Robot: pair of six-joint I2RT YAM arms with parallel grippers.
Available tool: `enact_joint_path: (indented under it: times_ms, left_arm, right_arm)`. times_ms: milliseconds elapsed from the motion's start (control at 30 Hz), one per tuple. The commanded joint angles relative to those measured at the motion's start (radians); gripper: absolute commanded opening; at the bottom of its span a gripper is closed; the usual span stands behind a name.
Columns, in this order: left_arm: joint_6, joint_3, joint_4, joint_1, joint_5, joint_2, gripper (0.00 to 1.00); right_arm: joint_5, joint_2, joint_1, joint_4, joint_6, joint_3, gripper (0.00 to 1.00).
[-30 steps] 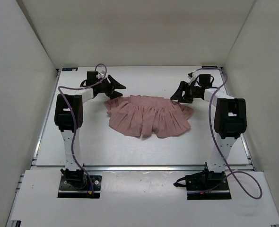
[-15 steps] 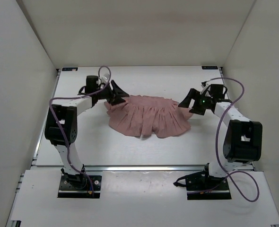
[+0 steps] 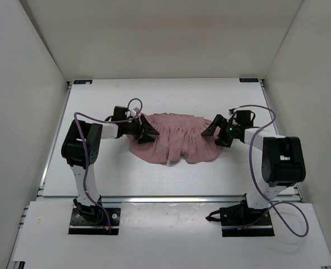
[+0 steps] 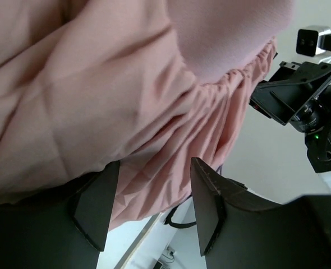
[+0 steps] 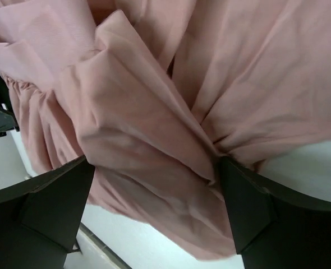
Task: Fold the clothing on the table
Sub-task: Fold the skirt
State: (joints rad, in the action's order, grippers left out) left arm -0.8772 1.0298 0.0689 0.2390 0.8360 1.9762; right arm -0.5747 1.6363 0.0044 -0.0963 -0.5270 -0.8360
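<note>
The clothing (image 3: 177, 140) is a dusty-pink pleated skirt lying spread in the middle of the white table (image 3: 98, 168). My left gripper (image 3: 148, 132) is low at the skirt's left edge. In the left wrist view its jaws stand open (image 4: 151, 210), with pink folds (image 4: 126, 101) lying between and beyond the fingers. My right gripper (image 3: 212, 131) is at the skirt's right edge. The right wrist view shows its jaws wide open (image 5: 154, 210) astride a ridge of gathered fabric (image 5: 182, 84). Neither gripper has closed on the cloth.
White walls enclose the table on three sides. A metal rail (image 3: 171, 198) runs along the front edge. Purple cables (image 3: 277, 218) loop off both arms. The right arm's gripper (image 4: 300, 101) shows across the skirt in the left wrist view.
Both grippers came in from the back corners and down onto the skirt's left and right edges. The right jaws spread wider; the left jaws stayed about the same.
</note>
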Motion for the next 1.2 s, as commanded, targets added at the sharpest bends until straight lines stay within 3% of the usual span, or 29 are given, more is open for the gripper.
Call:
enact_joint_path:
  times_ms: [0, 100, 167, 233, 300, 367, 400, 500, 800, 1000, 1167]
  left_arm:
    - [0.007, -0.034, 0.037, -0.001, -0.012, 0.0, 0.64]
    - [-0.011, -0.065, 0.063, 0.005, -0.02, 0.0, 0.65]
    - [-0.013, -0.077, 0.068, 0.011, -0.025, 0.001, 0.64]
    - [-0.005, -0.08, 0.068, 0.013, -0.031, 0.0, 0.64]
    - [-0.014, -0.1, 0.075, 0.02, -0.032, 0.004, 0.64]
    - [-0.045, -0.122, 0.104, 0.022, -0.037, 0.001, 0.64]
    - [-0.046, -0.126, 0.127, 0.026, -0.025, -0.002, 0.63]
    - [-0.074, -0.111, 0.131, 0.046, -0.006, -0.02, 0.64]
    - [-0.233, -0.092, 0.239, 0.115, 0.009, -0.168, 0.65]
    - [-0.273, -0.042, 0.256, 0.141, 0.003, -0.18, 0.66]
    - [-0.269, 0.044, 0.267, 0.112, -0.023, -0.085, 0.64]
  right_arm:
    - [-0.025, 0.066, 0.042, 0.147, -0.079, 0.003, 0.89]
    - [-0.014, 0.102, 0.081, 0.171, -0.105, -0.005, 0.82]
    - [-0.039, 0.123, 0.101, 0.197, -0.129, -0.015, 0.62]
    - [-0.063, 0.167, 0.108, 0.22, -0.134, -0.022, 0.54]
    - [-0.096, 0.187, 0.108, 0.242, -0.139, -0.041, 0.4]
    - [-0.141, 0.207, 0.086, 0.251, -0.133, -0.043, 0.09]
    - [-0.146, 0.209, 0.083, 0.254, -0.131, -0.038, 0.0]
    - [-0.191, 0.177, 0.013, 0.187, -0.059, -0.031, 0.0]
    - [-0.154, 0.089, -0.175, -0.267, 0.278, -0.19, 0.0]
    - [-0.107, 0.132, -0.143, -0.396, 0.343, -0.311, 0.0]
    - [-0.08, 0.123, -0.097, -0.416, 0.326, -0.389, 0.0]
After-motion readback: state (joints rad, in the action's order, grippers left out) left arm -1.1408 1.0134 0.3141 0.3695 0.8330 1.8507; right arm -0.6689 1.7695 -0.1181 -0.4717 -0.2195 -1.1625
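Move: The skirt's bunched right fold lies about 5 cm to the right hand's left, 1 cm ahead and 3 cm below, already partly between its open fingers. The waistband's middle is some 11 cm ahead of that hand, 14 cm left and 4 cm down. The left hand has the skirt's left end 4 cm to its left, level fore and aft, 2 cm below; the bunched fold is roughly 18 cm to its right. The skirt's right fold is pinched as the right hand slides about 5 cm left and sinks towards the table, closing its wide-open fingers; keeping hold, the hand then drags the cloth some 10 cm right, rising about 5 cm. The left hand, fingers staying open, dips slightly back and down, then lifts off the skirt, up about 10 cm and rightward. ##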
